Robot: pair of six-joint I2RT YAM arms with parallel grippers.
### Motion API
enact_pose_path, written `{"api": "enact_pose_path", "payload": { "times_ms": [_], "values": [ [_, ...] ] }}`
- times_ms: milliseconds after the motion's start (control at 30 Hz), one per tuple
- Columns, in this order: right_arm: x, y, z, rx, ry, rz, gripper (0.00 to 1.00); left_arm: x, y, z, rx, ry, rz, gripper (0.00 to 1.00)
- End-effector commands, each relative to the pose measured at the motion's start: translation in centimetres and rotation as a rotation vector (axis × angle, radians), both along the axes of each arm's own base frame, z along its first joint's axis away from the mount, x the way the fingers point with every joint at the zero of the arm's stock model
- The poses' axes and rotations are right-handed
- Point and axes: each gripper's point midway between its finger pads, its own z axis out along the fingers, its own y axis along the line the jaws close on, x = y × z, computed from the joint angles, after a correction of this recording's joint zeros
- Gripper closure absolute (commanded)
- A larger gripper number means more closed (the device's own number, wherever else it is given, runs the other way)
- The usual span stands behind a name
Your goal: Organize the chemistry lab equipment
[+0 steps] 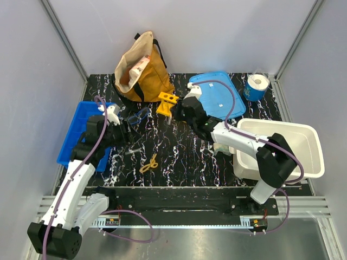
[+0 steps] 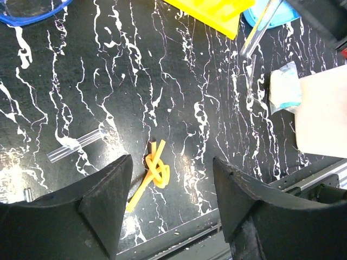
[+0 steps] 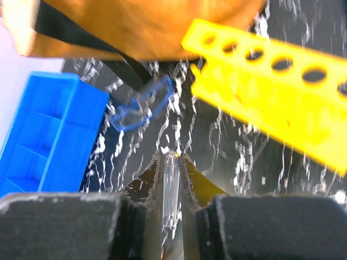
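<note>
My right gripper is shut on a thin clear tube that stands up between its fingers. It hovers beside the yellow tube rack, which lies in front of the tan bag. Clear goggles with a blue frame lie left of the rack. My left gripper hangs open above the table with nothing in it. Below it lie a small yellow looped piece and another clear tube. A pale green plastic-wrapped packet lies against the white bin.
A blue compartment tray sits at the left edge. A blue lid and a paper roll are at the back right. The white bin stands on the right.
</note>
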Motion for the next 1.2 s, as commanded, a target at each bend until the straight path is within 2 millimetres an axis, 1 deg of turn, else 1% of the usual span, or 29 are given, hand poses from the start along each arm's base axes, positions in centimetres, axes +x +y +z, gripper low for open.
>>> {"api": "enact_pose_path", "payload": {
  "times_ms": [0, 33, 67, 133, 200, 267, 367, 467, 667, 800, 967, 1033, 1167],
  "values": [
    [2.7, 0.6, 8.5, -0.09, -0.479, 0.14, 0.88, 0.4, 0.8, 0.9, 0.049, -0.086, 0.006, 0.35],
    [2.8, 0.8, 9.2, -0.114, -0.531, 0.163, 0.88, 0.2, 0.8, 0.9, 0.048, -0.091, 0.011, 0.34],
    [3.0, 0.8, 9.9, -0.133, -0.58, 0.169, 0.88, 0.1, 0.6, 1.3, 0.04, -0.108, 0.0, 0.34],
    [3.7, 0.7, 11.1, -0.154, -0.652, 0.162, 0.86, 0.0, 1.0, 1.7, 0.045, -0.132, 0.018, 0.34],
    [4.9, 0.6, 11.6, -0.153, -0.685, 0.156, 0.85, 0.0, 1.6, 1.9, 0.062, -0.146, 0.054, 0.34],
    [5.9, 1.0, 12.0, -0.173, -0.725, 0.173, 0.86, -0.1, 2.0, 2.1, 0.069, -0.161, 0.076, 0.34],
    [7.2, 1.4, 11.4, -0.23, -0.779, 0.174, 0.86, -0.2, 2.1, 2.5, 0.064, -0.178, 0.084, 0.34],
    [8.4, 1.7, 10.8, -0.257, -0.827, 0.17, 0.86, -0.2, 2.2, 2.1, 0.068, -0.165, 0.086, 0.34],
    [10.3, 2.4, 9.6, -0.243, -0.857, 0.168, 0.85, -0.1, 2.2, 2.0, 0.069, -0.16, 0.087, 0.34],
    [10.7, 2.8, 8.0, -0.214, -0.842, 0.168, 0.85, 0.0, 2.3, 2.0, 0.074, -0.16, 0.096, 0.34],
    [11.3, 3.2, 6.6, -0.199, -0.835, 0.161, 0.85, 0.0, 2.3, 1.9, 0.071, -0.154, 0.095, 0.34],
    [11.8, 3.2, 6.7, -0.193, -0.841, 0.152, 0.85, -0.1, 2.2, 1.8, 0.069, -0.151, 0.089, 0.34],
    [12.6, 3.1, 6.0, -0.195, -0.838, 0.138, 0.84, 0.0, 2.2, 1.7, 0.07, -0.146, 0.089, 0.34]
  ]
}}
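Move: The right hand already holds the glass test tube, some 17 cm above the table. The middle of the yellow rack lies about 9 cm ahead, 3 cm right and 13 cm down, its left end slanting farther out. From this hand the blue goggles are about 8 cm ahead and 17 cm left, the orange bag 22 cm ahead and 13 cm left, the blue lid 18 cm ahead and 22 cm right. From the left hand the rack is roughly 22 cm ahead, 20 cm right. Keeping its pinch on the test tube, the right hand goes about 11 cm forward and a little left towards the left end of the yellow rack, first rising about 9 cm and then sinking some 6 cm while still easing forward. As it goes the wrist tips up some 40 degrees, so the fingers come to point about level towards the bag and the tube swings towards upright, while the open, empty left hand shifts about 2 cm left and slightly up. ##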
